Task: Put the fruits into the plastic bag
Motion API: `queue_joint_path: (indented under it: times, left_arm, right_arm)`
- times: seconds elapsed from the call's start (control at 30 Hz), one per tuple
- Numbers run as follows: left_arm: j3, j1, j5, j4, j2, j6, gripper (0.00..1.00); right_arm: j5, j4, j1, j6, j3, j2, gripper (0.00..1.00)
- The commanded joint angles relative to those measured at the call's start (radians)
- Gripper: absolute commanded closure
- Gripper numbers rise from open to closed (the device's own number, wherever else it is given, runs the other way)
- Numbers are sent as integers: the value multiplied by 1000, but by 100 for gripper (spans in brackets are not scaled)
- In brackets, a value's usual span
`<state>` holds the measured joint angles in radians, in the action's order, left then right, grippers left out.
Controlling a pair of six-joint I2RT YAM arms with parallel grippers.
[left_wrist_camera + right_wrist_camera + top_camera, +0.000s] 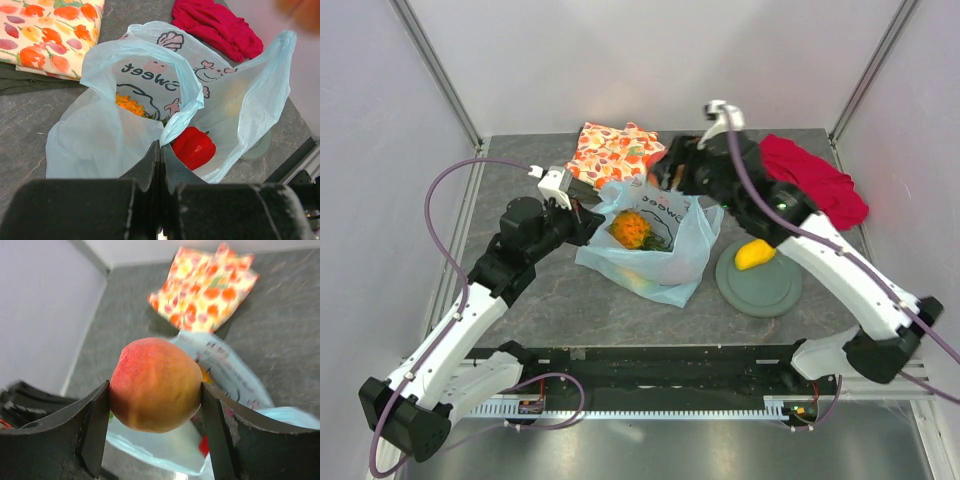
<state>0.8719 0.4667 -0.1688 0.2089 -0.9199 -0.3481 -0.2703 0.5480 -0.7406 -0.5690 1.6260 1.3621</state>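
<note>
The plastic bag (660, 255) lies mid-table with its mouth held open. My left gripper (160, 146) is shut on the bag's left rim (175, 125). Inside the bag lie the orange pineapple (631, 229) and the glossy red pepper-like piece (194, 147). My right gripper (155, 390) is shut on the orange peach (155, 385), held in the air above the bag's far side (227, 372). One yellow mango-like piece (753, 256) rests on the grey-green plate (765, 290), right of the bag.
An orange floral cloth (615, 150) lies behind the bag at the back. A red cloth (815, 180) is bunched at the back right, under the right arm's reach. Grey walls close in the table on three sides.
</note>
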Motion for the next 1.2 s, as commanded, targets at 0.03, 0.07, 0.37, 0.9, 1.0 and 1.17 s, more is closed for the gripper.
queue_joint_path:
  times: [0.03,0.07,0.37,0.9,1.0,1.17]
  left_arm:
    - [-2,-2,-23,1,19,-26,98]
    - [-1,-3,-21,0,18,-26,98]
    - [12,-3,-26,0,3,-22,99]
    - [15,-3,-17,-6,4,-3,98]
    - [15,-3,-12,-5,9,-2,99]
    - [9,-3,2,-5,15,-2,98]
  right_arm:
    - [-78,82,-147,20,78,144,68]
    - [-78,92,-160,12,75,156,68]
    - [-76,139,-158,-61,-18,181,66]
    - [82,125,-91,-49,-90,311,63]
    - [79,139,-89,-36,-98,341,62]
    - [69,155,-86,-8,-94,370,59]
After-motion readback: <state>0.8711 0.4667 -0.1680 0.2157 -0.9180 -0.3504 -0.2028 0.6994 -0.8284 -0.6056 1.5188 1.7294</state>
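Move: My right hand holds the peach high over the plastic bag, whose middle is roughly 5 cm to its left, no farther out, and 30 cm below. In the bag, the pineapple lies about 4 cm ahead and 9 cm left of that hand, the red pepper about 2 cm left and 1 cm back; the yellow mango is 22 cm right, about level. From my left hand, pinching the rim, the bag's middle is some 4 cm ahead, 10 cm right and 19 cm below. I lower the peach down into the bag's open mouth with my right hand, about 23 cm in all, first carrying on some 7 cm left as I sink, then easing back a little right on the way down. I tip the fingers steeply down and roll the hand's left side lower, some 35 degrees altogether, keeping my grip on the peach. My left hand stays put, still holding the rim. ##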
